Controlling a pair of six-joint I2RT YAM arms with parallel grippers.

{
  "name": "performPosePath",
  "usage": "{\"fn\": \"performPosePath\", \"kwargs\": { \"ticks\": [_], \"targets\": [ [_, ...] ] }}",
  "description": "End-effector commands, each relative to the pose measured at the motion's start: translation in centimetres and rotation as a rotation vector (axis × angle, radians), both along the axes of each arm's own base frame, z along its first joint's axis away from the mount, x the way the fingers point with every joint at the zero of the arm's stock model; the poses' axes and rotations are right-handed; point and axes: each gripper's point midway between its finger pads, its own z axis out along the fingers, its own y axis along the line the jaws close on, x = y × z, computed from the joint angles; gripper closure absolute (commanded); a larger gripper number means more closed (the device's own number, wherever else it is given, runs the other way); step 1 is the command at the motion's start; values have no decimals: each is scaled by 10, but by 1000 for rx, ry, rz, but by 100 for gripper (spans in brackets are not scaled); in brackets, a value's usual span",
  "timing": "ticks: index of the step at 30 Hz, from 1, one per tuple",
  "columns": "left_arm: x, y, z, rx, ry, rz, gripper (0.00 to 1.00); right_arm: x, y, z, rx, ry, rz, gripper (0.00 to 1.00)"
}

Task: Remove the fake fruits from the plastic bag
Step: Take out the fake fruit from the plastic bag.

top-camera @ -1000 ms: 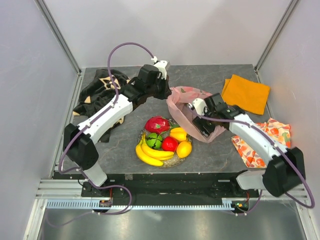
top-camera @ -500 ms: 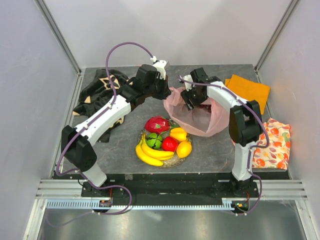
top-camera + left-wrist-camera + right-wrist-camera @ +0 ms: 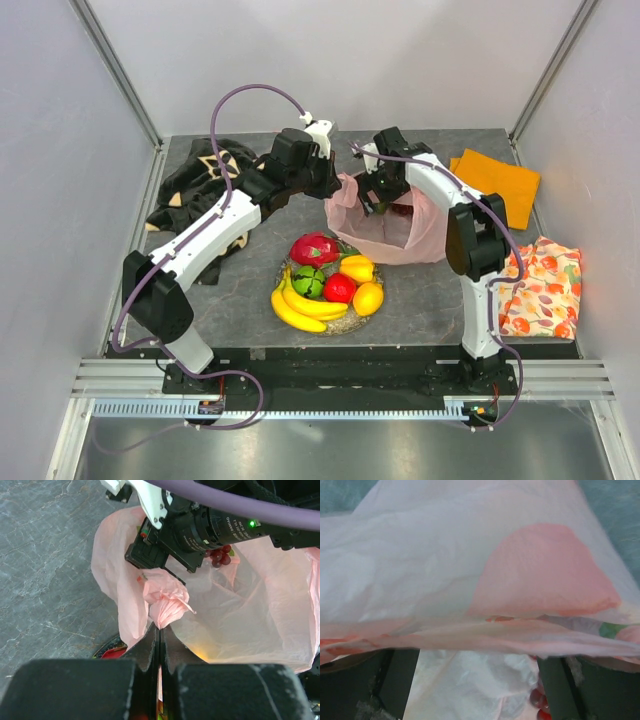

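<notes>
The pink plastic bag (image 3: pixel 400 235) lies behind the plate, and its mouth is held up. In the left wrist view my left gripper (image 3: pixel 160 628) is shut on a bunched fold of the bag's rim (image 3: pixel 165 597). My right gripper (image 3: pixel 385 200) reaches into the bag mouth from the far side. Its fingers (image 3: pixel 395 680) stand wide apart under the bag film (image 3: pixel 470 580) and hold nothing. Dark purple grapes (image 3: pixel 220 557) lie inside the bag, and in the right wrist view the grapes (image 3: pixel 540 700) are beside the right finger. On the plate are a banana bunch (image 3: pixel 300 305), a dragon fruit (image 3: pixel 313 248), a green ball (image 3: pixel 307 281), a red apple (image 3: pixel 339 288) and yellow-orange pieces (image 3: pixel 357 267).
The glitter plate (image 3: pixel 345 325) sits at the table's front middle. An orange cloth (image 3: pixel 492 185) lies at the back right and a floral cloth (image 3: pixel 540 285) at the right edge. A dark patterned cloth (image 3: pixel 195 185) is at the back left. Enclosure walls stand on three sides.
My right arm swung from the bag's near side up and round to its far side, into the mouth, and its jaws spread wider. The bag was pulled more open. The left gripper stayed put.
</notes>
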Motion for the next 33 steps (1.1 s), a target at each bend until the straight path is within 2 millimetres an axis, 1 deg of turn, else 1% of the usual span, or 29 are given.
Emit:
{"fn": "performPosePath", "kwargs": {
  "ticks": [1, 2, 3, 4, 5, 6, 7, 8, 9, 11, 13, 14, 15, 16, 17, 18, 19, 20, 21, 22, 23, 24, 26, 28, 30, 31, 32, 33],
  "targets": [
    [4, -4, 22, -38, -53, -21, 98, 47, 1, 55, 36, -305, -63, 2],
    [4, -5, 21, -38, -49, -25, 98, 47, -5, 53, 19, -333, -77, 2],
    [4, -5, 20, -39, -47, -26, 98, 52, -7, 71, 26, -397, -90, 2],
    [5, -6, 22, -43, -49, -24, 98, 60, -6, 83, 39, -458, -102, 2],
    [5, -6, 22, -43, -49, -24, 98, 59, -12, 81, 21, -471, -119, 2],
    [6, -6, 22, -45, -49, -24, 99, 65, -13, 95, 32, -528, -138, 2],
    [6, -7, 22, -46, -50, -24, 98, 67, -16, 98, 29, -553, -159, 2],
    [5, -7, 23, -48, -51, -25, 98, 64, -26, 98, 10, -573, -214, 2],
    [6, -7, 23, -49, -52, -23, 98, 69, -27, 106, 21, -619, -246, 2],
    [5, -7, 22, -49, -48, -25, 99, 69, -33, 111, 31, -643, -307, 2],
    [4, -7, 20, -51, -42, -26, 99, 67, -30, 110, 51, -630, -310, 2],
    [4, -8, 21, -53, -43, -29, 98, 64, -26, 109, 64, -611, -291, 2],
    [4, -8, 21, -54, -41, -30, 99, 53, -16, 102, 98, -554, -235, 2],
    [4, -8, 21, -54, -41, -30, 98, 47, -12, 99, 115, -525, -203, 2],
    [4, -8, 22, -55, -43, -30, 98, 38, -6, 103, 142, -506, -166, 2],
    [4, -8, 24, -58, -48, -28, 98, 27, -5, 98, 145, -463, -143, 2],
    [4, -8, 24, -57, -48, -27, 99, 18, 0, 98, 172, -433, -117, 2],
    [4, -7, 25, -58, -50, -27, 98, 10, 1, 104, 182, -422, -106, 2],
    [5, -7, 25, -57, -51, -24, 98, -1, -1, 101, 177, -378, -95, 2],
    [4, -7, 23, -56, -48, -26, 99, -10, 5, 100, 200, -344, -67, 2],
    [5, -8, 23, -57, -47, -27, 99, -16, 5, 105, 208, -332, -60, 2],
    [5, -8, 22, -58, -44, -27, 98, -25, 2, 102, 202, -300, -58, 2],
    [5, -9, 22, -61, -41, -28, 98, -34, 3, 105, 213, -285, -50, 2],
    [5, -12, 21, -68, -35, -34, 99, -40, 2, 102, 210, -261, -46, 2],
    [6, -13, 21, -72, -32, -35, 98, -45, 4, 91, 211, -223, -28, 2],
    [6, -13, 21, -73, -30, -36, 98, -44, 5, 90, 209, -214, -26, 2],
    [6, -14, 22, -75, -32, -37, 98, -42, 7, 78, 205, -179, -28, 3],
    [6, -14, 23, -76, -34, -36, 98, -44, 8, 72, 200, -153, -27, 4]
  ]
}}
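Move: Beside the right hand, low inside the bag, the red grapes lie about 6 cm to its right, 1 cm back and 2 cm lower. The green fruit is some 2 cm to the hand's right, level with it and 2 cm below; the held bag handle is about 7 cm left, 2 cm ahead and 17 cm up. From the left hand, the grapes lie roughly 15 cm right, 2 cm back and 20 cm down. The open, empty right hand rises about 9 cm off the fruit, swinging forward, then back some 8 cm. ##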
